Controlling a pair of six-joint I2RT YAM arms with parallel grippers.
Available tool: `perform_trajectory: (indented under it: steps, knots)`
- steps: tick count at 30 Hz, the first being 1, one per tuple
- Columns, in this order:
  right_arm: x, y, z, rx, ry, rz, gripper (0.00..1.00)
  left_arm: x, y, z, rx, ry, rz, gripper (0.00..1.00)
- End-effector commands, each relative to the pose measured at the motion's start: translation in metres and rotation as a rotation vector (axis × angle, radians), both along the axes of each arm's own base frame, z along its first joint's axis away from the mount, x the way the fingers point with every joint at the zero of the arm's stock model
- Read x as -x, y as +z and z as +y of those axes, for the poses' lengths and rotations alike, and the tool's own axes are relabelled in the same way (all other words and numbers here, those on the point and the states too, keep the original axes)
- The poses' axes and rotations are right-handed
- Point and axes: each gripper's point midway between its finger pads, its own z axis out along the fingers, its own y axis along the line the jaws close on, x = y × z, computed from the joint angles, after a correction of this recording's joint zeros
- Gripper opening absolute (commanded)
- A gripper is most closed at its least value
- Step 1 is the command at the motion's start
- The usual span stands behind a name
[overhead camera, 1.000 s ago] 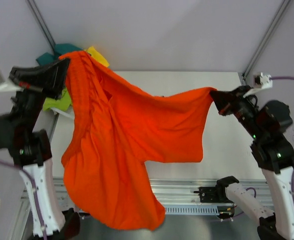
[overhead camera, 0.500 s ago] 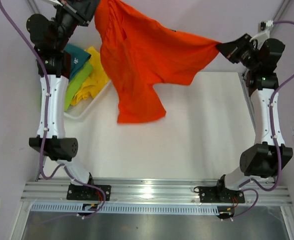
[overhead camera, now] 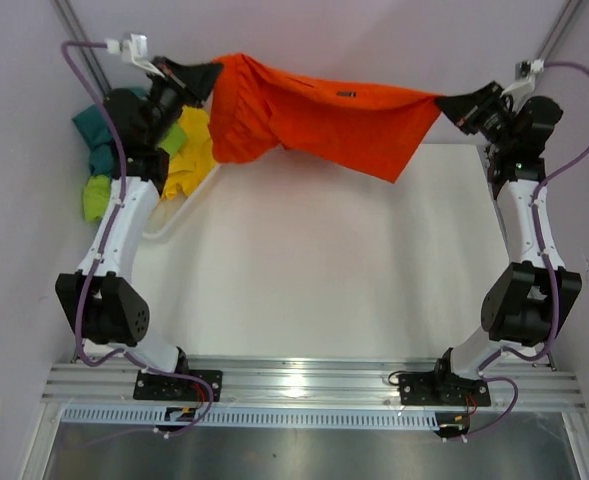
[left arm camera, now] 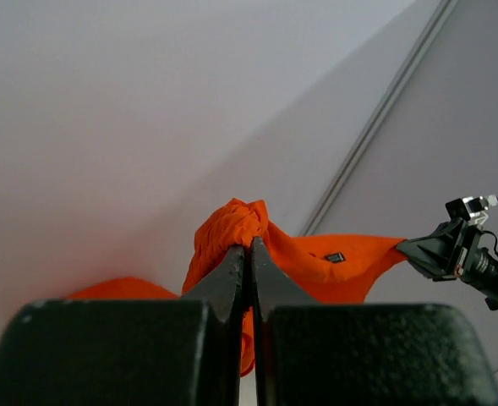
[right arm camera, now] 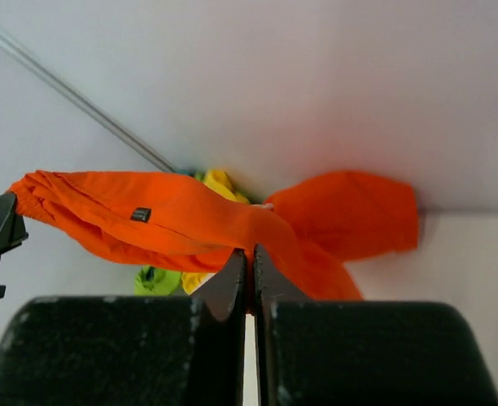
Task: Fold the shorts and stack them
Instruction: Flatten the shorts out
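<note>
Bright orange shorts (overhead camera: 324,115) hang stretched in the air above the far edge of the white table (overhead camera: 324,270), held at both ends. My left gripper (overhead camera: 214,75) is shut on the bunched left corner (left arm camera: 232,224). My right gripper (overhead camera: 442,103) is shut on the right corner (right arm camera: 265,228). A small dark label (overhead camera: 346,94) shows on the waistband. More shorts in yellow (overhead camera: 189,150), lime green (overhead camera: 97,195) and teal (overhead camera: 99,135) lie heaped at the far left, partly hidden by the left arm.
A white tray (overhead camera: 179,210) at the far left holds the heap of shorts. Grey walls with metal frame posts (overhead camera: 554,35) close in the back and sides. The arm bases sit on a rail (overhead camera: 304,385) at the near edge.
Both arms have swung from near the camera toward the back wall and moved closer together. The orange shorts went from hanging low and loose to being stretched sideways between the grippers.
</note>
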Motion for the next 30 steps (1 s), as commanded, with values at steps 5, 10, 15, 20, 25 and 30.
perform_trajectory:
  steps: [5,10,15,20,25,30]
  knots:
    - [0.030,-0.104,-0.004,-0.008,-0.023,0.088,0.00,0.073,-0.075,-0.030,-0.066,0.021,-0.150,0.00]
    - [0.057,-0.175,-0.014,0.000,-0.122,0.188,0.00,0.142,-0.136,-0.048,-0.070,0.002,-0.180,0.00]
    - [0.083,-0.213,-0.026,-0.046,-0.260,0.223,0.00,0.202,-0.191,-0.059,-0.115,-0.025,-0.176,0.00]
    - [0.121,-0.249,-0.052,-0.051,-0.482,0.258,0.00,0.240,-0.222,-0.057,-0.107,-0.090,-0.155,0.00]
    - [0.141,-0.276,-0.073,-0.039,-0.632,0.322,0.07,0.286,-0.254,-0.063,-0.126,-0.247,-0.167,0.17]
    - [0.156,-0.289,-0.089,-0.053,-0.745,0.352,0.25,0.344,-0.265,-0.079,-0.146,-0.507,-0.252,0.44]
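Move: I hold the shorts' edge stretched high between both closed grippers. The bare mid-table patch where they will go down is roughly 50 cm below my left hand, 9 cm back and 18 cm right. From my right hand, it is about 12 cm back, 26 cm left and 43 cm below. The clothes basket stands some 17 cm ahead of my left hand, 28 cm left and nearly 50 cm below. I whip both hands down, then draw them back towards my bases while still sinking, to lay the shorts on the table. My left hand drops about 26 cm and comes back some 30 cm, my right drops nearly 30 cm and comes back 15 cm, turning some 35 degrees clockwise and tipping downward. Both grippers start opening near the end, the left wider. ##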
